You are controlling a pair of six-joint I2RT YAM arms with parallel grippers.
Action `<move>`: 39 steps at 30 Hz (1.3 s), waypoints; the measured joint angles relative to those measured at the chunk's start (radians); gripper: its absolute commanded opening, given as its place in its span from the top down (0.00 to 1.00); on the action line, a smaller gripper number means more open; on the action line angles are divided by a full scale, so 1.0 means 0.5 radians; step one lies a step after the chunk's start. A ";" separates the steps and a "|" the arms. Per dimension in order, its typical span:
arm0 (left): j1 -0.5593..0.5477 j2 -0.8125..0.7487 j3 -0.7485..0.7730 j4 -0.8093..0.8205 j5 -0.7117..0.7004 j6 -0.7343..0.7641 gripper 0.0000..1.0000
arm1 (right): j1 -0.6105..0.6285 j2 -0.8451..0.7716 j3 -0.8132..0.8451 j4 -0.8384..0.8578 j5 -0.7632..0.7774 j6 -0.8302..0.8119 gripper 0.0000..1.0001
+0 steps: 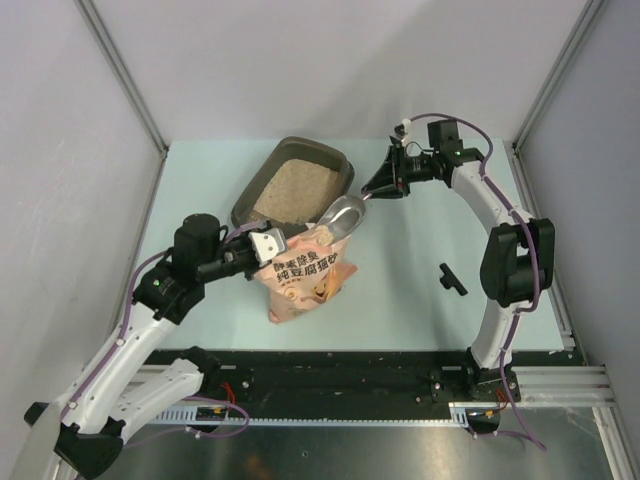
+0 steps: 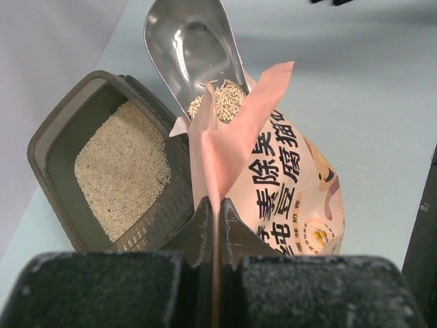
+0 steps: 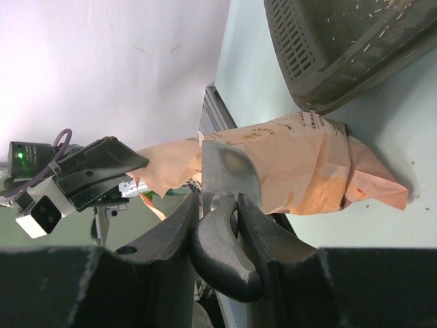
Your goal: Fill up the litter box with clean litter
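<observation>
The dark litter box (image 1: 262,180) (image 2: 54,130) (image 3: 341,55) lies at the back of the table with a layer of pale clean litter (image 1: 295,190) (image 2: 123,171) in it. Right in front of it stands the pink bag (image 1: 305,275) (image 2: 293,184) (image 3: 307,171). My left gripper (image 1: 268,243) (image 2: 213,201) is shut on the bag's torn top flap. My right gripper (image 1: 385,183) (image 3: 217,198) is shut on the handle of the metal scoop (image 1: 342,215) (image 2: 191,48) (image 3: 229,171). The scoop's bowl sits at the bag's mouth, with a few granules (image 2: 222,102) at its lip.
A small black part (image 1: 452,278) lies on the table to the right, near the right arm. Grey walls close in the table at the back and on both sides. A black rail runs along the near edge.
</observation>
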 measured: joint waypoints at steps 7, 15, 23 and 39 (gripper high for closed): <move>0.000 0.000 -0.002 0.001 -0.008 0.014 1.00 | -0.019 0.029 -0.013 0.062 -0.062 0.071 1.00; 0.000 -0.072 -0.064 -0.001 -0.050 0.054 1.00 | -0.055 0.035 -0.011 0.227 -0.097 0.232 1.00; 0.000 -0.104 -0.089 -0.018 -0.088 0.082 1.00 | -0.080 0.185 0.131 0.509 -0.146 0.472 1.00; 0.000 -0.104 -0.089 -0.132 -0.137 0.201 1.00 | -0.040 0.773 0.993 0.615 0.159 0.504 1.00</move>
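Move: The litter box is the place for the scoop's load; its middle lies about 19 cm ahead of the right hand, 20 cm to its left and some 20 cm lower. The scoop's bowl is about 8 cm left of that hand, 2 cm back and 5 cm below. The bag mouth lies roughly 12 cm left, 6 cm back and 8 cm down. From the left hand, the box is some 33 cm straight ahead and 21 cm below. The loaded scoop, still gripped by its handle in the right hand, comes out of the bag mouth: a slow lift of 1 to 2 cm first, then a quickening level carry forward, about 13 cm in all, towards the litter box, with a slight clockwise turn of under 10 degrees. The left hand keeps its pinch on the bag's edge, easing some 2 cm left and down. ##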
